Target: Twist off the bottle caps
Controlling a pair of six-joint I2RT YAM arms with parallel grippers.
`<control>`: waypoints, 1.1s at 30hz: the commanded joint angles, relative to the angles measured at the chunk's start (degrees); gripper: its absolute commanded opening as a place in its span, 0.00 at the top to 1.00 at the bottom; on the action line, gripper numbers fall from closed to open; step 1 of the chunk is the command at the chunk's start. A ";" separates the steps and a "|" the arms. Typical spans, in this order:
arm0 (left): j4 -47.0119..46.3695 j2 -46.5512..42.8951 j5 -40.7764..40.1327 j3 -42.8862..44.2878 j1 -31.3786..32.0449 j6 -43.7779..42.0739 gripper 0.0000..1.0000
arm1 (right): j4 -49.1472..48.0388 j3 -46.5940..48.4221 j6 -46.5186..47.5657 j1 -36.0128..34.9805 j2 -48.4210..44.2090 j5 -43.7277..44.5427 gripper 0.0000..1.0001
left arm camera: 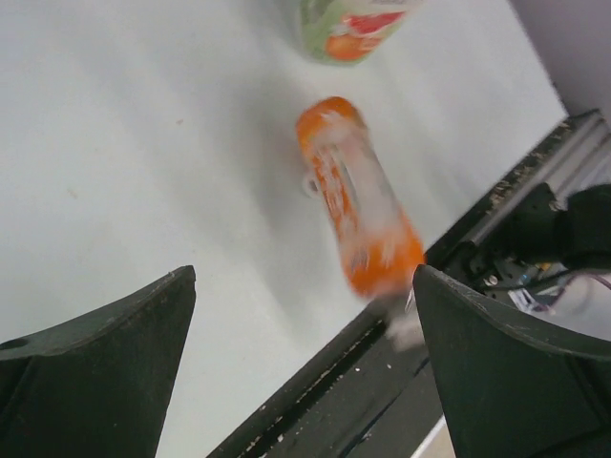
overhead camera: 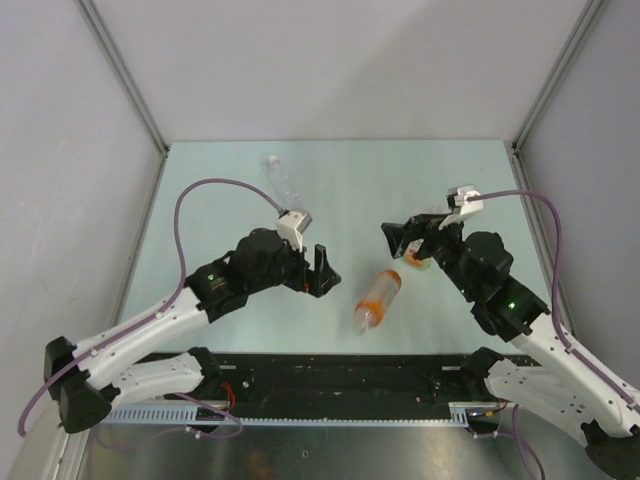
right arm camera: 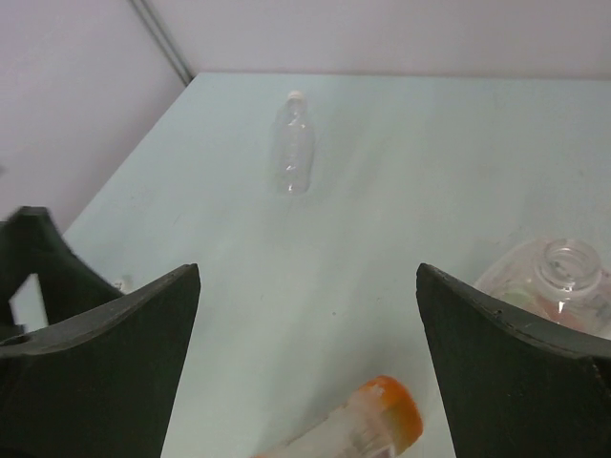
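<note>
An orange bottle (overhead camera: 378,300) lies on its side mid-table, blurred in the left wrist view (left arm camera: 358,200); its pale neck end points to the near edge. My left gripper (overhead camera: 322,272) (left arm camera: 304,277) stands open just left of it, holding nothing. A clear bottle (overhead camera: 275,172) (right arm camera: 294,143) lies at the back with a white cap (right arm camera: 296,95) on it. The yellow-green bottle (overhead camera: 418,258) (left arm camera: 348,24) stands under my right gripper (overhead camera: 402,240) (right arm camera: 307,272), which is open and empty; the bottle's neck (right arm camera: 571,262) shows open, with no cap.
Grey enclosure walls (overhead camera: 70,130) close in the pale green table (overhead camera: 340,190) on three sides. A black rail (overhead camera: 340,375) with the arm bases runs along the near edge, close to the orange bottle's neck end.
</note>
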State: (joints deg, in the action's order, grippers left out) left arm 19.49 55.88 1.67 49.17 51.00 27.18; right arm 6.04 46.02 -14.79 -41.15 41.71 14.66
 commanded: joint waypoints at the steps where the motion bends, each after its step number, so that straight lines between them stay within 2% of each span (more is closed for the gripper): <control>1: 2.83 5.57 -1.45 1.19 -3.74 3.98 0.00 | 1.87 4.22 -3.25 3.04 1.19 -7.71 0.01; 7: 4.03 14.81 -3.02 4.96 -11.14 4.25 0.01 | 2.26 5.34 -4.88 10.80 3.71 -18.36 0.01; 11: 4.96 21.54 -3.48 10.32 -16.10 2.85 0.00 | 2.89 5.90 -4.31 15.15 5.45 -22.31 0.01; 26: 8.89 46.17 -3.77 36.25 -28.44 -1.11 0.01 | 3.30 6.74 -1.12 24.13 10.23 -29.00 0.01; 33: 13.13 59.62 -6.50 53.24 -32.62 -1.99 0.00 | 2.10 7.01 -0.89 25.46 12.72 -30.18 0.01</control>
State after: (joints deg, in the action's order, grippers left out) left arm 29.21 109.80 -2.46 92.42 20.16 26.92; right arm 9.98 50.17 -16.67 -16.16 53.71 -13.65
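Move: The clear bottle lies near the table's far edge, about 34 cm ahead of the left hand, 12 cm to its left and 19 cm below; from the right hand it is some 27 cm ahead, 29 cm left and 29 cm below. The orange bottle lies level with the left hand, about 14 cm to its right. The big labelled bottle stands roughly 14 cm ahead of the left hand and 27 cm right. Open left hand dips, then sweeps some 28 cm forward towards the clear bottle; right eases forward and down. ##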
